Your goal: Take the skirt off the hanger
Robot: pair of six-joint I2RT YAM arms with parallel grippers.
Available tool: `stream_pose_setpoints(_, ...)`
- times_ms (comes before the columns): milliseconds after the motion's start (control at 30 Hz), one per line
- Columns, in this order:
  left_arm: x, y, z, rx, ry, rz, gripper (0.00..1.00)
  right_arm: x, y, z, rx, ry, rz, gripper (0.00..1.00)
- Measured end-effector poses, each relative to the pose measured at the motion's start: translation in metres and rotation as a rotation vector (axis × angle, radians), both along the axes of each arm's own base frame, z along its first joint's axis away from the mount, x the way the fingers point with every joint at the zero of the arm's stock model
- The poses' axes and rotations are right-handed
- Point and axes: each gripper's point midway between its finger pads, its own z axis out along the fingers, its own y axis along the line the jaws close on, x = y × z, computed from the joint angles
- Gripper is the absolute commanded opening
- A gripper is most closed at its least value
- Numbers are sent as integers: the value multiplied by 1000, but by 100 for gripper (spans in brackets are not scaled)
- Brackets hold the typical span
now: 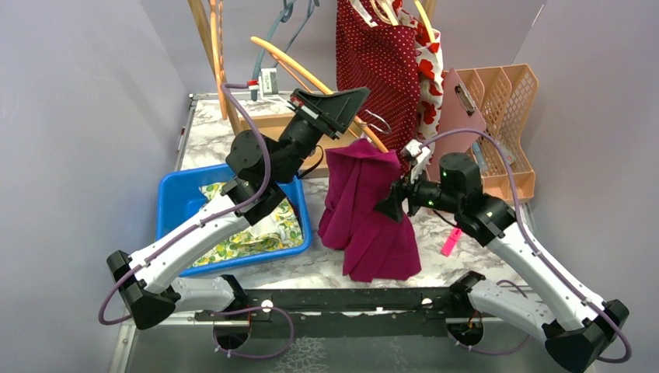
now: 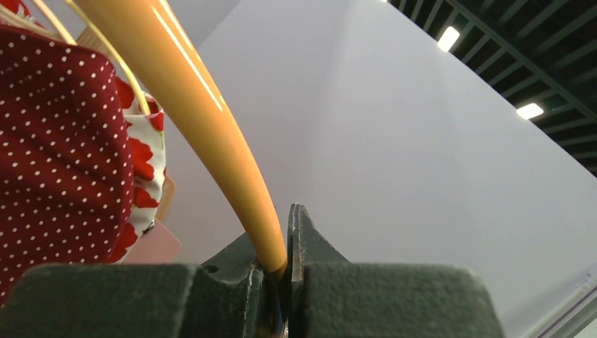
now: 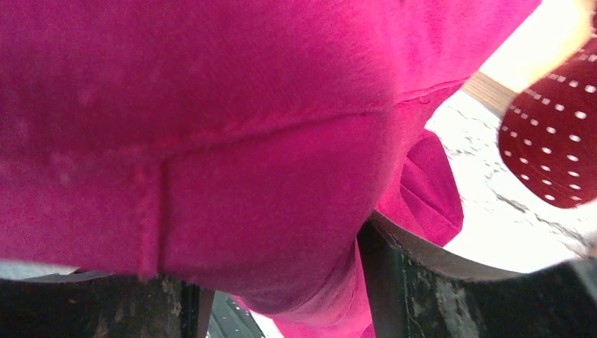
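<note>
The magenta skirt [image 1: 369, 210] hangs from the lower end of an orange hanger [image 1: 311, 78], and its hem lies folded on the marble table. My left gripper [image 1: 359, 105] is raised above the skirt and shut on the hanger's arm [image 2: 204, 120], which runs down between the closed jaws of the left gripper [image 2: 281, 264]. My right gripper [image 1: 392, 203] presses into the skirt's right side. In the right wrist view the skirt [image 3: 246, 141] bulges between the spread jaws of the right gripper [image 3: 278, 282], with a gap by the left finger.
A blue bin [image 1: 175, 194] with floral cloth sits on the left. A red polka-dot garment [image 1: 377, 62] hangs at the back. At the right stand a pink clipboard [image 1: 458, 109] and an orange tray [image 1: 509, 101]. A pink clip [image 1: 451, 241] lies on the table.
</note>
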Motion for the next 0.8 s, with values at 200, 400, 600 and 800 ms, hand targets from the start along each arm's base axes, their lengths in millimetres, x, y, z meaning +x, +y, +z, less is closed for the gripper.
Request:
stream_pose_setpoints(200, -3, 5, 26, -32, -44, 10, 0, -23, 10, 12, 118, -24, 94, 1)
stream_pose_setpoints(400, 2, -2, 42, -14, -105, 37, 0, -42, 9, 25, 176, 70, 96, 12)
stream_pose_setpoints(600, 11, -1, 41, 25, -143, 87, 0, -33, -24, 15, 96, 172, -167, 10)
stream_pose_setpoints(800, 18, 1, 34, 28, -123, 107, 0, -20, -34, 6, 53, 156, -249, 16)
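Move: The magenta skirt hangs right at the right fingers, its middle about 3 cm to their left, level in reach and 3 cm below. The lower end of its hanger sits some 4 cm ahead and 13 cm above that hand. The hanging dotted skirt is about 15 cm ahead, 1 cm left and 10 cm up; the pink clip lies 18 cm right, 5 cm back and 20 cm below. From the left hand, the magenta skirt's middle is roughly 30 cm down, 5 cm back and 4 cm right. The magenta skirt's cloth is pinched as the half-open right fingers shut on it and draw it back about 4 cm and a little up; they then slacken briefly and close again while the hand swings right and slightly forward and down, turning clockwise some 20 degrees. The left hand keeps its hold on the hanger, lifting it about 4 cm, then easing forward. ##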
